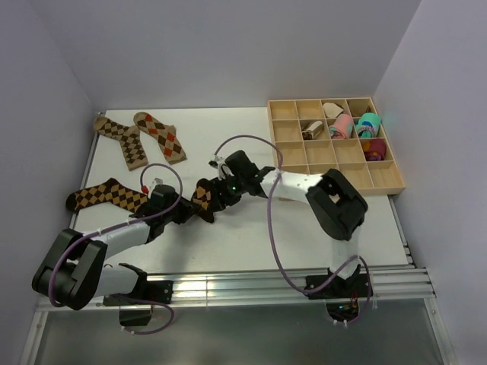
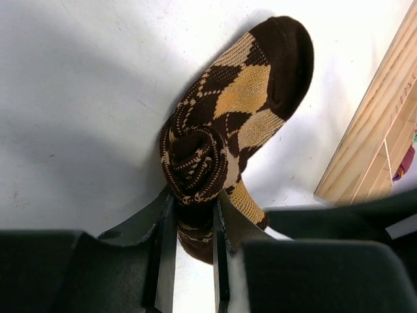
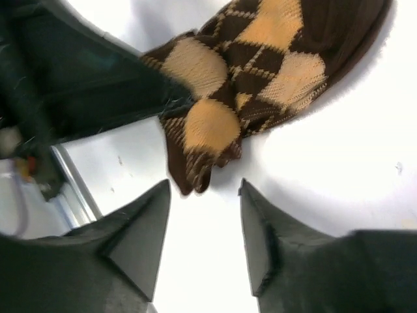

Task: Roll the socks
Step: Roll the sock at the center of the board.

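Observation:
A brown-and-tan argyle sock (image 2: 251,91) lies mid-table, its cuff end wound into a tight roll (image 2: 195,163). My left gripper (image 2: 193,218) is shut on that roll, one finger on each side. My right gripper (image 3: 203,189) stands open just off the sock's loose end (image 3: 195,166), touching nothing. Seen from above, the two grippers meet at this sock (image 1: 204,198), the left gripper (image 1: 190,208) from the left and the right gripper (image 1: 219,190) from the right. Another argyle sock (image 1: 106,196) lies flat at the left. A further pair (image 1: 141,137) lies at the back left.
A wooden compartment tray (image 1: 396,171) stands at the back right, holding pink and teal rolled bundles (image 1: 358,125). Its side (image 2: 371,150) shows close on the right in the left wrist view. White walls close in the table on the left, back and right.

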You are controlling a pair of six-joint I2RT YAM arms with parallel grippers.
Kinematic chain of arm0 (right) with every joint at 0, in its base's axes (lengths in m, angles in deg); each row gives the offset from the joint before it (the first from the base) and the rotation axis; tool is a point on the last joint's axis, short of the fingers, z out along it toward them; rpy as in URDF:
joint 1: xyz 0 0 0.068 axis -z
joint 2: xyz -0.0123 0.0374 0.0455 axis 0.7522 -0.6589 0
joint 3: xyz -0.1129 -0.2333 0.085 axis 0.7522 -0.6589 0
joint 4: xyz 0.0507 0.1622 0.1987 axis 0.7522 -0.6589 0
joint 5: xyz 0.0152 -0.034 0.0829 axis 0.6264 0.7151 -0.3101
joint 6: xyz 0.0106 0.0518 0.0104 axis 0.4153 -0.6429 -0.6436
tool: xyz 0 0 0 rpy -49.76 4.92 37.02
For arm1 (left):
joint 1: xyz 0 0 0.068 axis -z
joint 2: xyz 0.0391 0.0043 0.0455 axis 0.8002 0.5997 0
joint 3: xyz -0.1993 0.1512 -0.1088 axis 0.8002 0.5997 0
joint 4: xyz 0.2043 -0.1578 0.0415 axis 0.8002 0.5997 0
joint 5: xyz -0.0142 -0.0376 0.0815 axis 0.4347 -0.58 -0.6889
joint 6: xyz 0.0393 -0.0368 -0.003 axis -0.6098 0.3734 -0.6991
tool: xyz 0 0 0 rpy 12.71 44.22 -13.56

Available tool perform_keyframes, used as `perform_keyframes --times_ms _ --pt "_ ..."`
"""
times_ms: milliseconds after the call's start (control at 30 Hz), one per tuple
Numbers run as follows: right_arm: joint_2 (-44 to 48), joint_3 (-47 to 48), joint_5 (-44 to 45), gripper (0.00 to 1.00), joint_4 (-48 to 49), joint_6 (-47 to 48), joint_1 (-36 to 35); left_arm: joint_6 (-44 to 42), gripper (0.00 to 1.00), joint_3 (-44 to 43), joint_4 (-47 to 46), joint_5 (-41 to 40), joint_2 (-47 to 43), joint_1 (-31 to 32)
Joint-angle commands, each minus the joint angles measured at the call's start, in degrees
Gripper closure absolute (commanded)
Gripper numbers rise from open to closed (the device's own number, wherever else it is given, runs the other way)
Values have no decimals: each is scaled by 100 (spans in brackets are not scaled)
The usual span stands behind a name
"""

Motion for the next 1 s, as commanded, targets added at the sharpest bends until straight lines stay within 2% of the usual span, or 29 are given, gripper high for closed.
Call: perform_keyframes --times_ms 0,133,300,533,967 --pt "1046 -637 1026 42 956 668 -322 -198 99 -108 1100 -237 211 -21" --pt "1697 -1298 2097 32 1714 1387 -761 -479 99 -310 1600 -61 325 -83" --pt "1803 -1510 3022 25 2110 2083 -1412 -962 99 -653 1944 475 694 -320" --pt "1137 -1203 4112 25 2155 2751 -2168 -1455 99 -856 2216 792 914 -417" --pt "-139 -869 5642 26 2515 3525 -2485 -2052 99 -1269 2472 1249 1257 -487"
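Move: The sock at the center, bunched and already pinched in the left gripper, has its middle about 4 cm to the right hand's left, level with it fore and aft and some 4 cm below. From the left hand, that middle is about 2 cm ahead, 3 cm right and 1 cm below. Of the flat socks, the red-diamond one lies some 20 cm left and 22 cm ahead of the right hand, the dark argyle one about 35 cm left and 2 cm ahead. Lift the right gripper about 6 cm off the center sock, drawing it back and left and opening it wider. Swing it some 55 degrees so its fingers point forward-left and down, then lower it about 8 cm, easing forward, to straddle the dark near end of the bunch. Keep the left pinch shut, turning that wrist roughly 15 degrees clockwise. ##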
